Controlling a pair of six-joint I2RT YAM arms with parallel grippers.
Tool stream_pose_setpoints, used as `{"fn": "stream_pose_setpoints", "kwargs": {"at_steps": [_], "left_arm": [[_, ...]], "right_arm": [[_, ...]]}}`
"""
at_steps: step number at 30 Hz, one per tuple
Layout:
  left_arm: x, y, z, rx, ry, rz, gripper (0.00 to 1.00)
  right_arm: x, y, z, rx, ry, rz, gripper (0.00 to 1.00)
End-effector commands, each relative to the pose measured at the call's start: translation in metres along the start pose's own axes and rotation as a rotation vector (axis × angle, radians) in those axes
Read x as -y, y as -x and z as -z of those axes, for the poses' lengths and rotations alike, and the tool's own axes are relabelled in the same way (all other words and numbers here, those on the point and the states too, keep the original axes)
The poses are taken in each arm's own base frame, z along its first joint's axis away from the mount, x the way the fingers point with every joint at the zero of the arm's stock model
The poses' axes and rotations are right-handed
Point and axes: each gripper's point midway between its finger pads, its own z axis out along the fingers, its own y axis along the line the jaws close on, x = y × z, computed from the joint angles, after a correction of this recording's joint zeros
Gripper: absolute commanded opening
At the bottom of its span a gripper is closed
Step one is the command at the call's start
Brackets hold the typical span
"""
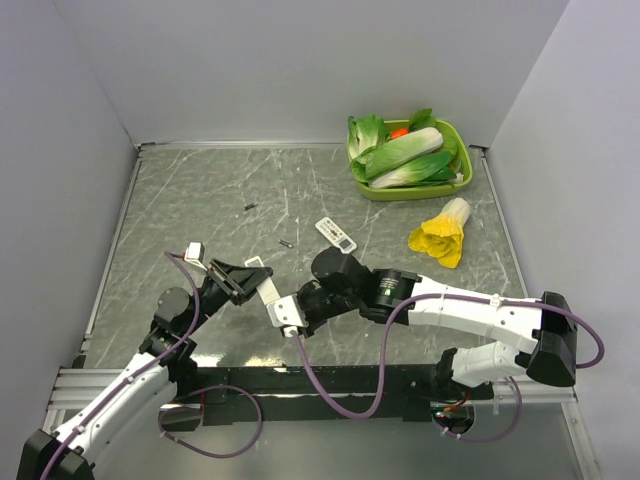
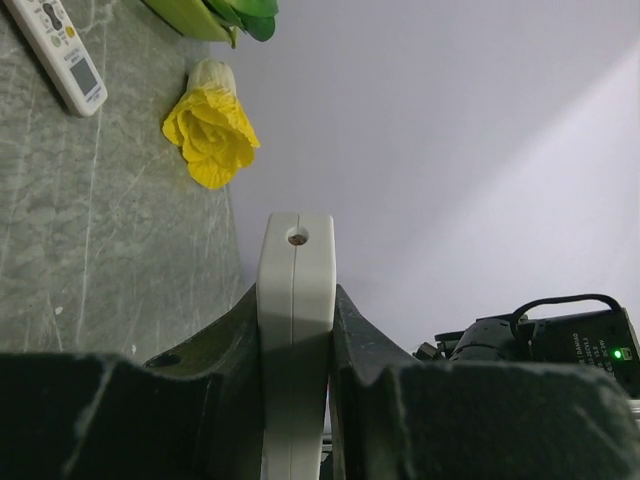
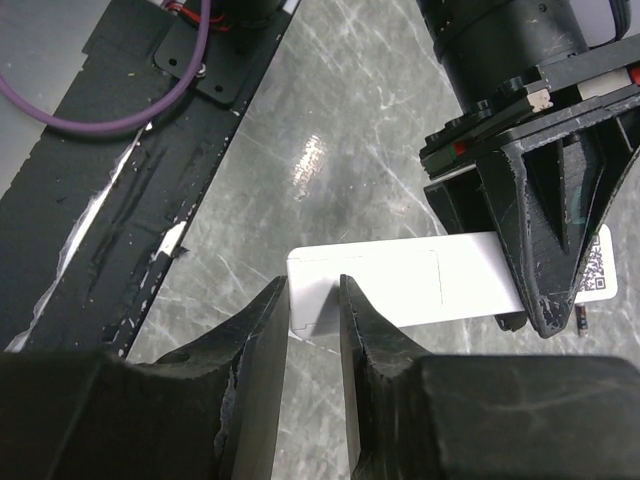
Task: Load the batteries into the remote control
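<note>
My left gripper (image 1: 245,283) is shut on the remote control (image 1: 270,296), a slim white bar held on edge above the table. The left wrist view shows the remote control (image 2: 296,250) clamped between both fingers, its end with a small hole pointing away. My right gripper (image 1: 296,311) is at the bar's free end. In the right wrist view the remote control (image 3: 400,280) shows its plain back with the battery cover outline. The right gripper (image 3: 313,290) stands open by a narrow gap over that end, holding nothing. The left gripper's fingers (image 3: 550,250) grip the far end. The batteries are on the marble.
A wider white remote (image 1: 335,234) (image 2: 65,50) lies on the table beyond the grippers. A yellow leafy vegetable (image 1: 440,235) (image 2: 210,135) lies to the right, and a green tray (image 1: 400,192) of greens stands at the back right. The two dark batteries (image 1: 249,207) lie on the marble.
</note>
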Motion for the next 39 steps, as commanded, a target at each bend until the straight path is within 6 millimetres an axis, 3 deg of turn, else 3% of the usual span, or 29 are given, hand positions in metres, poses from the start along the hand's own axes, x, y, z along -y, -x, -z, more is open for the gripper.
{"fn": "stream_pose_setpoints", "kwargs": {"at_steps": [1,4,7,8,11,12,13,14,15,19,21,24,27,28,29,30,32,33,34,35,36,37,39], "left_arm": [[0.086,-0.024,0.018,-0.153,-0.281,0.060,0.02],[0.085,-0.022,0.017,-0.138,-0.269,0.035,0.02],[0.072,-0.014,0.010,-0.077,-0.200,-0.084,0.02],[0.050,-0.010,0.006,-0.059,-0.102,-0.105,0.02],[0.023,0.012,-0.002,0.049,0.036,-0.250,0.02],[0.004,0.020,-0.002,0.084,0.123,-0.269,0.02],[0.003,0.025,-0.003,0.094,0.147,-0.328,0.02],[-0.009,0.028,-0.005,0.096,0.203,-0.345,0.03],[-0.022,0.032,-0.004,0.101,0.271,-0.358,0.03],[-0.033,0.040,-0.009,0.064,0.409,-0.460,0.05],[-0.040,0.043,-0.011,0.062,0.456,-0.461,0.06],[-0.046,0.049,-0.011,0.083,0.501,-0.456,0.07],[-0.067,0.071,-0.003,0.151,0.659,-0.516,0.07],[-0.064,0.079,-0.002,0.166,0.700,-0.555,0.07],[-0.082,0.088,0.007,0.178,0.816,-0.577,0.07],[-0.078,0.096,0.008,0.199,0.854,-0.602,0.07],[-0.102,0.109,0.021,0.198,1.027,-0.659,0.08],[-0.099,0.115,0.018,0.199,1.056,-0.681,0.08],[-0.113,0.116,0.018,0.169,1.134,-0.689,0.08],[-0.120,0.120,0.026,0.166,1.206,-0.709,0.08],[-0.116,0.125,0.021,0.175,1.230,-0.726,0.08],[-0.130,0.126,0.026,0.145,1.316,-0.745,0.08],[-0.129,0.137,0.033,0.158,1.435,-0.797,0.09]], "right_arm": [[0.039,-0.022,-0.013,-0.064,-0.128,0.039,0.27],[0.039,-0.018,-0.015,-0.052,-0.111,0.029,0.28],[0.032,0.000,-0.010,0.001,-0.070,-0.006,0.35],[0.029,0.006,-0.007,0.020,-0.062,-0.016,0.40],[0.024,0.029,0.010,0.098,-0.070,-0.089,0.52],[0.028,0.041,0.021,0.140,-0.107,-0.091,0.54],[0.030,0.042,0.026,0.144,-0.139,-0.147,0.58],[0.030,0.039,0.030,0.141,-0.165,-0.180,0.70],[0.035,0.045,0.040,0.161,-0.213,-0.241,0.73],[0.062,0.021,0.063,0.121,-0.458,-0.508,0.99],[0.062,0.014,0.063,0.151,-0.493,-0.709,1.00],[0.060,0.006,0.053,0.168,-0.506,-0.850,1.00],[0.057,-0.016,0.047,0.124,-0.564,-0.946,1.00],[0.057,-0.022,0.048,0.115,-0.587,-0.959,1.00],[0.052,-0.030,0.047,0.101,-0.596,-0.975,1.00],[0.056,-0.041,0.053,0.087,-0.665,-1.009,1.00],[0.053,-0.059,0.061,0.058,-0.724,-1.042,1.00],[0.053,-0.067,0.065,0.058,-0.764,-1.082,1.00],[0.047,-0.078,0.066,0.046,-0.779,-1.106,1.00],[0.050,-0.079,0.075,0.079,-0.809,-1.134,1.00],[0.049,-0.084,0.080,0.087,-0.837,-1.146,1.00],[0.041,-0.095,0.080,0.071,-0.847,-1.163,1.00],[0.041,-0.100,0.093,0.103,-0.896,-1.188,1.00]]}}
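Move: The left hand still holds the white remote control, whose middle lies roughly 4 cm back and 2 cm right of its hand point, 1 cm lower. From the right hand, at the near end by the battery cover, that middle is about 5 cm ahead, 1 cm left and 1 cm up. From the left hand, a loose battery lies some 7 cm ahead and 4 cm right, and a second remote 10 cm ahead and 18 cm right, both about 18 cm below. Right hand opens wide, swinging forward-right off the remote's cover end; left lowers the remote some 11 cm, forward-left, rolling. ##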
